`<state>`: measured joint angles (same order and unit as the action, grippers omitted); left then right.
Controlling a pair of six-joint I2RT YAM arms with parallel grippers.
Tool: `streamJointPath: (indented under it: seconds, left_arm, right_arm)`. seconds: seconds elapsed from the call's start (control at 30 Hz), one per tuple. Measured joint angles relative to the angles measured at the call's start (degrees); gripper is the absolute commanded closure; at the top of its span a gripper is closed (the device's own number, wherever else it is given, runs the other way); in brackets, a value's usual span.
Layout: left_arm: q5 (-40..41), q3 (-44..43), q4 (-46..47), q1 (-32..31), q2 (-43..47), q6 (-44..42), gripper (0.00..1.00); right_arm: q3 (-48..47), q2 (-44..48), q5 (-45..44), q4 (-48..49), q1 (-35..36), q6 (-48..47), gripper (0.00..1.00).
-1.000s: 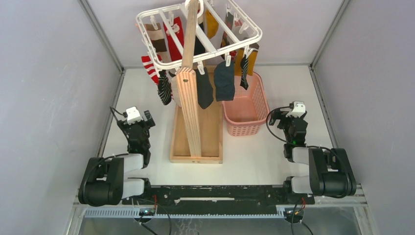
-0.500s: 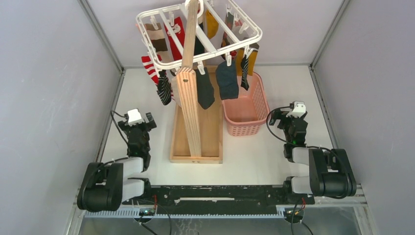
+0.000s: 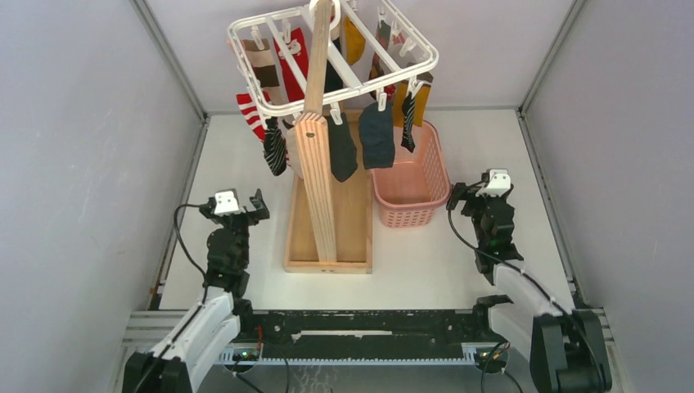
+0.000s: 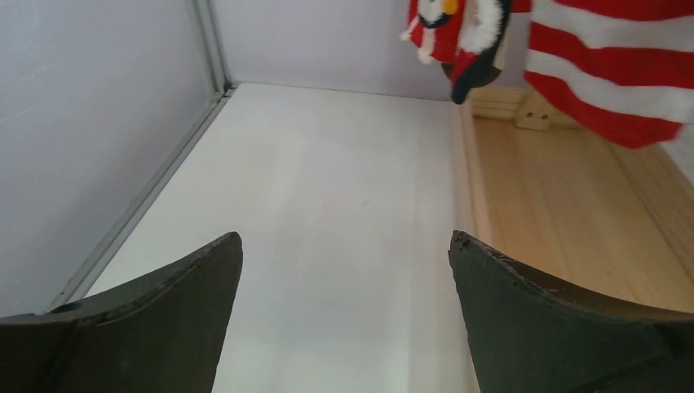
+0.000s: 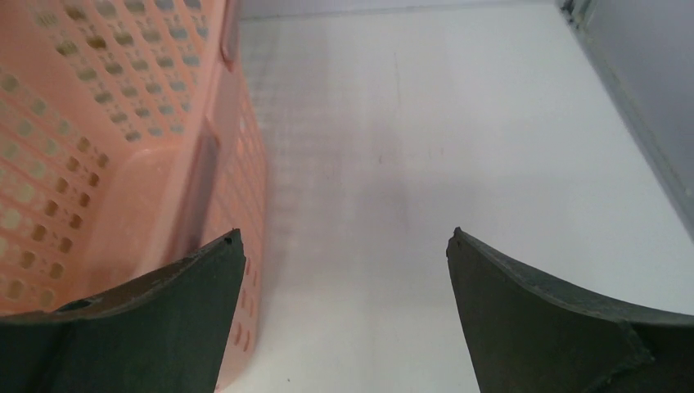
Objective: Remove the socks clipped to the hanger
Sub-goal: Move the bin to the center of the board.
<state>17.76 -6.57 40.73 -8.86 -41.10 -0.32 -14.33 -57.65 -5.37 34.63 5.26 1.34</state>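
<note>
The white hanger (image 3: 245, 61) hangs from the top of a tall wooden stand (image 3: 315, 180) at the back middle. Several socks dangle from its clips: a red-and-white striped one (image 3: 252, 115), a black one (image 3: 341, 151), a dark blue one (image 3: 376, 135), mustard and brown-banded ones behind. My left gripper (image 3: 237, 209) stands open low over the table, left of the stand's base and below the socks. In the left wrist view the striped sock (image 4: 614, 74) hangs ahead at upper right, with nothing between the fingers (image 4: 164, 319). My right gripper (image 3: 479, 190) is open beside the basket.
A pink plastic basket (image 3: 409, 184) stands right of the wooden base tray (image 3: 327, 246), and its wall (image 5: 123, 123) fills the left of the right wrist view. Grey walls close in the table on the left, right and back.
Both arms have started to rise from their folded pose. The left gripper moved slightly higher, still open. The hanging socks swayed slightly.
</note>
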Motion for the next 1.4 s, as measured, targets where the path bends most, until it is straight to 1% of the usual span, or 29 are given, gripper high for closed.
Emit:
streamJointPath:
  seconds: [0.17,0.33,0.47,0.53,0.7,0.83,1.0,1.2,1.3,1.4]
  left_arm:
    - [-0.02,-0.81,-8.70,-3.15,6.91,2.08,0.00]
    - [0.00,-5.27,-18.45,-3.93,11.67,6.08,0.00]
    - [-0.28,-9.25,-23.61,-5.20,14.25,9.14,0.00]
    - [-0.70,-11.30,-25.35,-5.55,14.86,10.62,0.00]
    - [-3.43,-16.35,-28.06,-5.79,14.73,16.02,0.00]
    - [-4.76,-20.94,-30.84,-5.88,12.07,21.31,0.00]
    - [-8.17,-26.82,-35.12,-5.95,8.46,26.53,0.00]
    - [-13.57,-28.17,-38.82,-6.16,8.98,28.55,0.00]
    - [-14.40,-28.15,-41.46,-6.19,11.41,28.89,0.00]
    - [-15.02,-28.17,-43.60,-6.19,13.44,29.49,0.00]
  right_arm:
    - [-3.08,12.50,-0.76,-10.60,0.35,0.57,0.01]
    - [-8.02,24.57,-2.78,-20.65,0.42,4.04,0.00]
    - [-13.84,28.68,-3.54,-29.14,0.39,7.43,0.00]
    - [-17.03,28.55,-2.97,-32.96,0.39,8.63,0.00]
    - [-28.35,25.66,2.34,-44.44,0.39,12.98,0.00]
    - [-32.35,24.46,8.59,-48.24,0.35,15.65,0.01]
    - [-32.57,23.23,21.22,-49.09,-1.33,19.50,0.00]
    - [-32.41,17.84,34.88,-49.35,-5.03,22.80,0.00]
    - [-30.38,16.26,39.34,-49.18,-6.10,23.34,0.00]
    - [-27.71,15.58,41.18,-49.20,-6.54,23.91,0.00]
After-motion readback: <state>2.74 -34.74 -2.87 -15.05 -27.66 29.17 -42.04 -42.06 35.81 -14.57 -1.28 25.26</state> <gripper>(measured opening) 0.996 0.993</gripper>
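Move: The bin's middle lies about 7 cm ahead, 15 cm left and 8 cm below the right hand. From that hand, the wooden board is centred roughly 4 cm ahead and 35 cm left; the dark blue sock hangs some 6 cm ahead and 21 cm left, above hand height. The bin is about 10 cm ahead and 40 cm right of the left hand, whose nearest hanging thing, the black striped sock, is roughly 8 cm ahead, 12 cm right and 15 cm higher. Lift the right gripper, open, about 20 cm while drawing it back, then swing it left over the bin's near right corner and sink again, turning it counter-clockwise some 30 degrees, left side rising and fingers tipping down. Raise the open left gripper about 12 cm and carry it right towards the black striped sock, easing back, rolled left side down and turned clockwise. ##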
